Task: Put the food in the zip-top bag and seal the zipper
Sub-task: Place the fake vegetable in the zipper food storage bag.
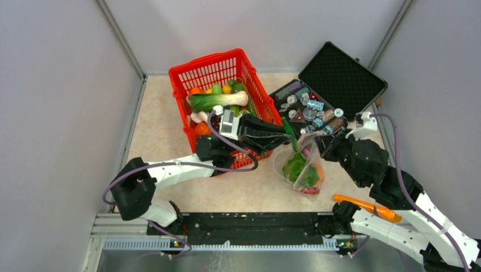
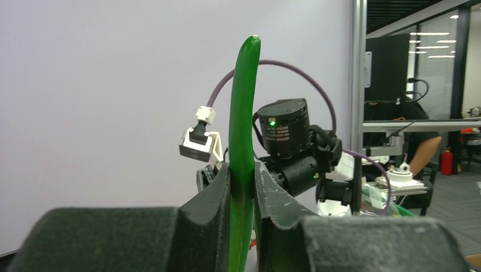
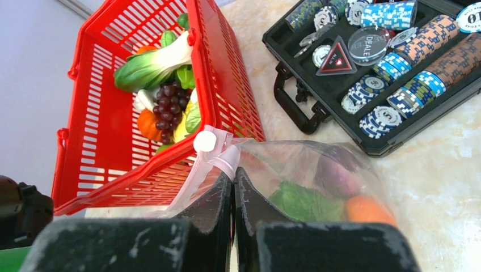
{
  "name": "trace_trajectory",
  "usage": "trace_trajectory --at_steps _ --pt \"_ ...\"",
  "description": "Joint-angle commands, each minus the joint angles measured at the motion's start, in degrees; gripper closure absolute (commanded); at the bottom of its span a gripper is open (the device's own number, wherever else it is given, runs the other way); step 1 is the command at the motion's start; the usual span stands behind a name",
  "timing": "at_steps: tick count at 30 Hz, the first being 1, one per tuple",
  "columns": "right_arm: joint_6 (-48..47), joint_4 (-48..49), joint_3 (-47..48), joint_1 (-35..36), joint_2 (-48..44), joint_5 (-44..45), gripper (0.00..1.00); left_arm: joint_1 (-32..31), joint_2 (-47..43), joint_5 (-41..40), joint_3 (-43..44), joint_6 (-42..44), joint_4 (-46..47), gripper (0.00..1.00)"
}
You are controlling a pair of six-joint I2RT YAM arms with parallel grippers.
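Note:
My left gripper [image 1: 288,134] is shut on a long thin green toy vegetable [image 2: 243,130]; in the top view the vegetable [image 1: 292,137] hangs above the mouth of the clear zip-top bag [image 1: 300,167]. The bag holds green lettuce [image 3: 306,202], an orange piece [image 3: 366,209] and a purple piece [image 3: 336,174]. My right gripper [image 3: 233,177] is shut on the bag's pink zipper strip [image 3: 224,156] beside its white slider [image 3: 205,141], holding the mouth up. More food lies in the red basket [image 1: 187,76]: bok choy [image 3: 148,63], grapes [image 3: 167,107].
An open black case [image 1: 340,73] with poker chips [image 3: 397,85] stands right of the basket. Grey walls close in left, back and right. An orange tool [image 1: 367,207] lies near the right arm's base.

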Motion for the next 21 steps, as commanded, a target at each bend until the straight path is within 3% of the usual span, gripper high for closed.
trace_trajectory --at_steps 1,11,18,21 --pt "-0.01 3.26 1.27 -0.31 -0.17 -0.63 1.0 -1.8 3.48 -3.64 -0.39 5.09 6.65 1.0" --pt "-0.01 3.62 1.6 -0.25 -0.5 -1.38 1.0 -4.97 11.91 -3.63 -0.36 22.31 8.0 1.0" --pt "0.16 3.33 1.83 -0.34 -1.12 -1.29 1.0 -5.02 14.62 -1.3 0.0 26.96 8.0 1.0" --pt "0.16 3.27 1.96 -0.35 -1.2 -1.42 1.0 -5.09 16.13 0.55 1.37 24.21 8.0 1.0"
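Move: The left hand holds the long green pepper roughly upright; the bag's open mouth lies about 7 cm to its right, 3 cm farther forward and some 12 cm below. The lettuce in the bag is about 8 cm right, 2 cm ahead and 28 cm below. The basket's middle stands roughly 22 cm ahead, 17 cm left and 35 cm below. From the right hand, pinching the bag's rim, the mouth's middle is about 4 cm left and 3 cm back, level with it. Still pinching the green pepper between its fingertips, the left hand carries it down about 8 cm and right some 7 cm, feeding its lower end into the bag's mouth beside the right fingers; quick at first, then slower, the wrist turning about 15 degrees, partly counter-clockwise. The right hand stays put and keeps the bag's rim pinched. ##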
